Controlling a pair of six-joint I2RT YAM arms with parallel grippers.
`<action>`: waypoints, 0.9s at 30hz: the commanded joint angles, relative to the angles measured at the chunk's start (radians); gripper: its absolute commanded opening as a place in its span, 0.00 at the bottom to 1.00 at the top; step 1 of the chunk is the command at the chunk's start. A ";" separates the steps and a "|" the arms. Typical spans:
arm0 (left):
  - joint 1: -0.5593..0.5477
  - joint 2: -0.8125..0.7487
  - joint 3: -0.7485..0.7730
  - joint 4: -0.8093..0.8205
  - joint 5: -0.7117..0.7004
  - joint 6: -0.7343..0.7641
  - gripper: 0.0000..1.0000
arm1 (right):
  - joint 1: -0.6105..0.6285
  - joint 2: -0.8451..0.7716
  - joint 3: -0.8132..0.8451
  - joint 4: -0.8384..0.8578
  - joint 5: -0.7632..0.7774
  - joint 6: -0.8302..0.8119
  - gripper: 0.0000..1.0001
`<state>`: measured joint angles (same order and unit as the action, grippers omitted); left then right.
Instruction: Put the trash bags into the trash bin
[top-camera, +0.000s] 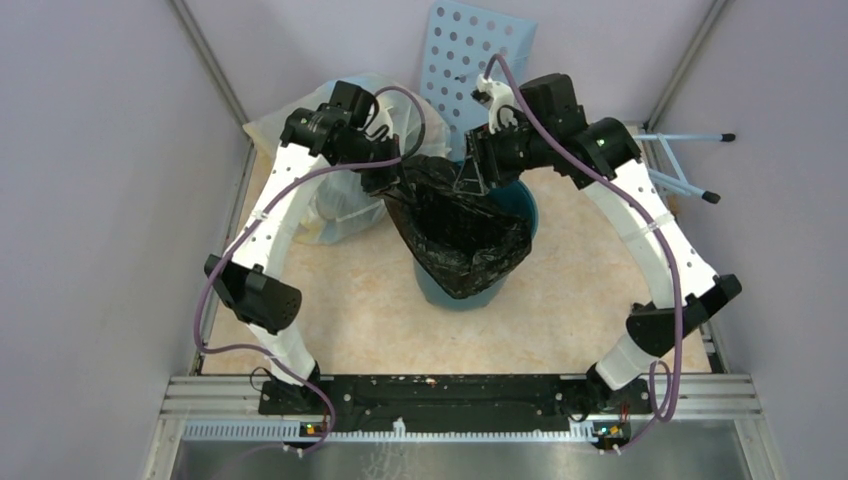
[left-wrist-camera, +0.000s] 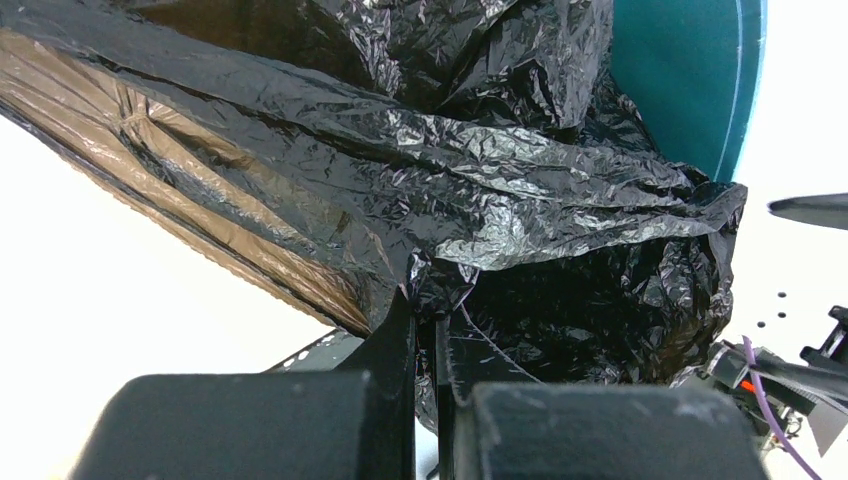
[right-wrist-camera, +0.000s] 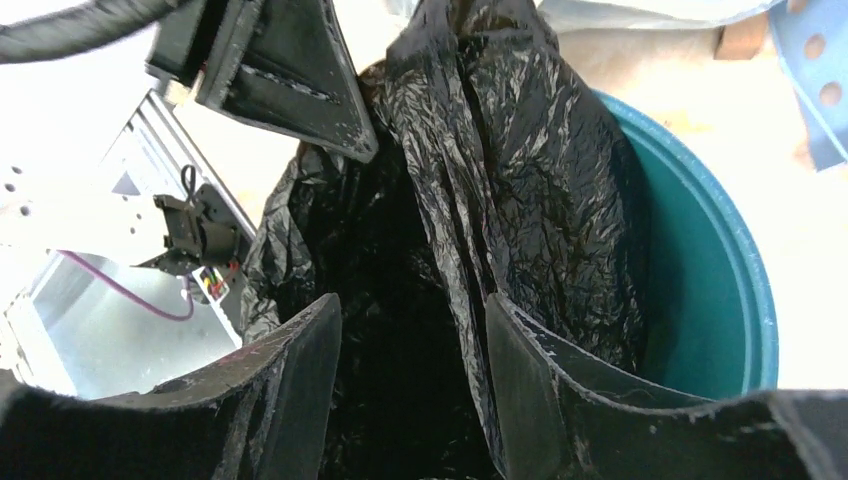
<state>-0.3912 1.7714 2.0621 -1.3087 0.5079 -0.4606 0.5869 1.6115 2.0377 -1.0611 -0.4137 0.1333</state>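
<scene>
A glossy black trash bag hangs over the round teal trash bin, its bottom draped down the bin's near side. My left gripper is shut on the bag's upper left edge; in the left wrist view the crinkled film is pinched between the fingertips, with the bin wall behind. My right gripper stands open at the bag's upper right edge. In the right wrist view a fold of the bag runs between the jaws, close to the right finger, inside the bin rim.
A large translucent bulging bag sits behind the left arm. A pale blue perforated panel leans on the back wall. A light blue rod frame lies at the right edge. Grey walls close in on both sides.
</scene>
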 joint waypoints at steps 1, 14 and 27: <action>0.003 -0.072 0.004 0.058 0.063 0.011 0.00 | 0.017 -0.022 -0.064 0.002 0.002 -0.005 0.54; -0.022 -0.116 -0.075 0.169 0.075 0.033 0.00 | 0.018 0.012 -0.116 0.010 0.085 0.049 0.37; -0.037 -0.144 -0.132 0.164 -0.057 0.057 0.00 | -0.142 -0.024 -0.092 0.056 0.098 0.187 0.00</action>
<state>-0.4252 1.6844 1.9259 -1.1889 0.4652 -0.4164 0.5278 1.6238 1.9141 -1.0565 -0.3420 0.2539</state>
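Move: From the right gripper, the far edge of the black trash bag lies about 6 cm straight below and about 1 cm to the right. The bin's mouth is centred roughly 12 cm below it and 4 cm back. For the left gripper, which already pinches the bag, that edge is some 14 cm to the right, about level in reach and height. The translucent bag sits about 11 cm to the left of the left gripper, 8 cm farther out and 20 cm lower. Lower the half-open right gripper about 7 cm, fingers tipping down, until the black bag's far edge is between the fingers. Shut them to pinch it, easing up a little as they close, then draw it forward and slightly right by about 2 cm. Keep the left gripper's hold on the bag nearly still. ##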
